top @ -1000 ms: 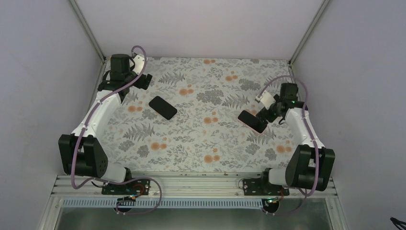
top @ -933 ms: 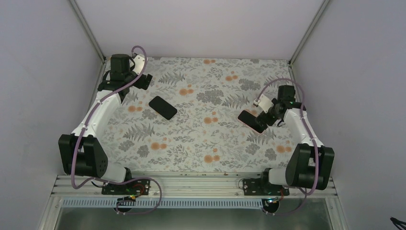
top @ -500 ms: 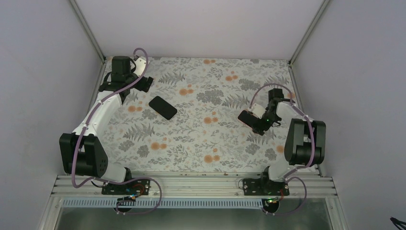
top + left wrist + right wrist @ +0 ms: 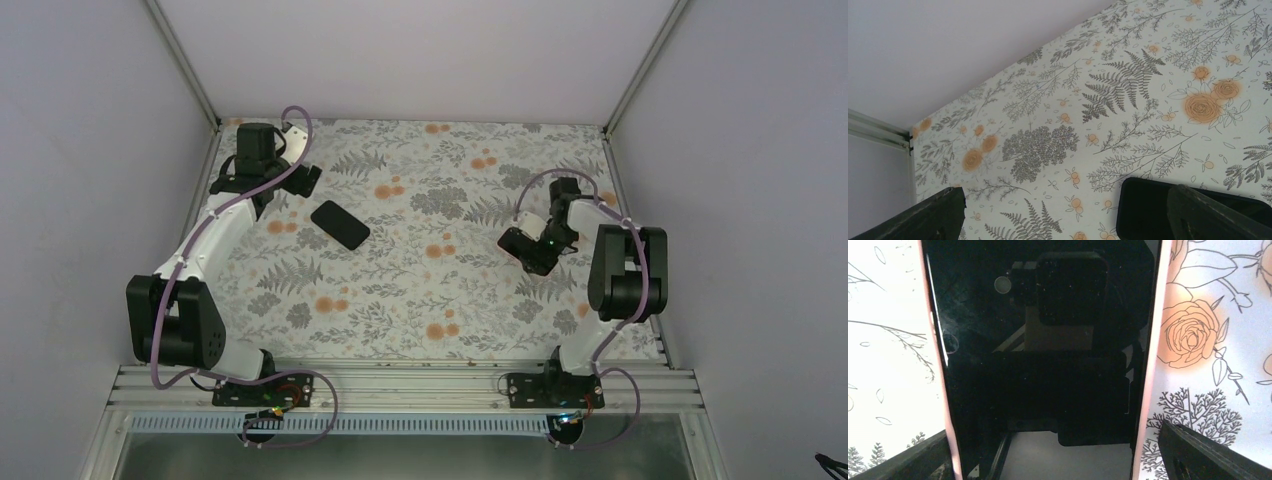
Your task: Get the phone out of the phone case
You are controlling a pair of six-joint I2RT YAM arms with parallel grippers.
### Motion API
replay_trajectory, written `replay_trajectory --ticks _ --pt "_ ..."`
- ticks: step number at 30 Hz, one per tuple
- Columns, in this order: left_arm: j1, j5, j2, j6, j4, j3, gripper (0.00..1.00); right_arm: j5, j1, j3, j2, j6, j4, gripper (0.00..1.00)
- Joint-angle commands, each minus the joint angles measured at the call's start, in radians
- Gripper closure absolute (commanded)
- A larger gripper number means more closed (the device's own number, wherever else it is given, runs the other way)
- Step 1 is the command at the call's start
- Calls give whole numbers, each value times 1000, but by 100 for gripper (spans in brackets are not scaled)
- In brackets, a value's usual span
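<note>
A phone with a black screen in a pink case [image 4: 1043, 340] lies flat on the floral table at the right; in the top view [image 4: 512, 241] it is mostly hidden under my right gripper. My right gripper [image 4: 1058, 462] [image 4: 535, 248] is open, low over the phone, one finger outside each long pink edge. A second black slab [image 4: 339, 225] lies left of centre; I cannot tell whether it is a phone or a case. My left gripper [image 4: 298, 180] [image 4: 1068, 215] is open and empty beside it, high above the table.
The floral mat [image 4: 420, 280] covers the table. Grey walls with metal corner posts [image 4: 185, 60] close the back and sides. The right arm's upper link [image 4: 625, 270] stands folded at the right edge.
My right arm has folded in and turned, bringing its open gripper down over the pink-cased phone. My left gripper has barely moved.
</note>
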Motion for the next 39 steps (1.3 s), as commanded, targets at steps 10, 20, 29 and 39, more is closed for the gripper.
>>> replay_trajectory --ticks 10,20,29,39 --pt "2 64 10 33 9 -20 0 45 88 -14 5 2 47 27" --pt "-4 203 36 47 -56 17 0 -336 211 116 -190 -8 -89 30" --pt "-34 673 259 14 -245 178 0 -272 343 118 -164 60 24 32" --pt "-169 964 559 31 -537 496 0 -178 453 52 -184 130 241 30"
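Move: The right hand is already down at the table, open fingers astride the near-right part of the pink phone case with its phone, whose middle is about 3 cm ahead, 3 cm left and 1 cm below; a loose black phone lies some 12 cm ahead and 54 cm left. From the left hand, high and empty, the pink case is about 60 cm right, 9 cm back and 21 cm below, while the loose black phone is 10 cm right, level fore-and-aft and 21 cm below. The right fingers close on the two long sides of the pink case, then carry it about 19 cm left towards the middle of the table and some 9 cm up, turning about 20 degrees counter-clockwise while its left side rises and the fingertips swing forward. The left hand, slow at first, then sweeps about 18 cm right and 7 cm down over the loose black phone towards the held case, swinging clockwise, rolling left side down and tipping its still open fingers down. ##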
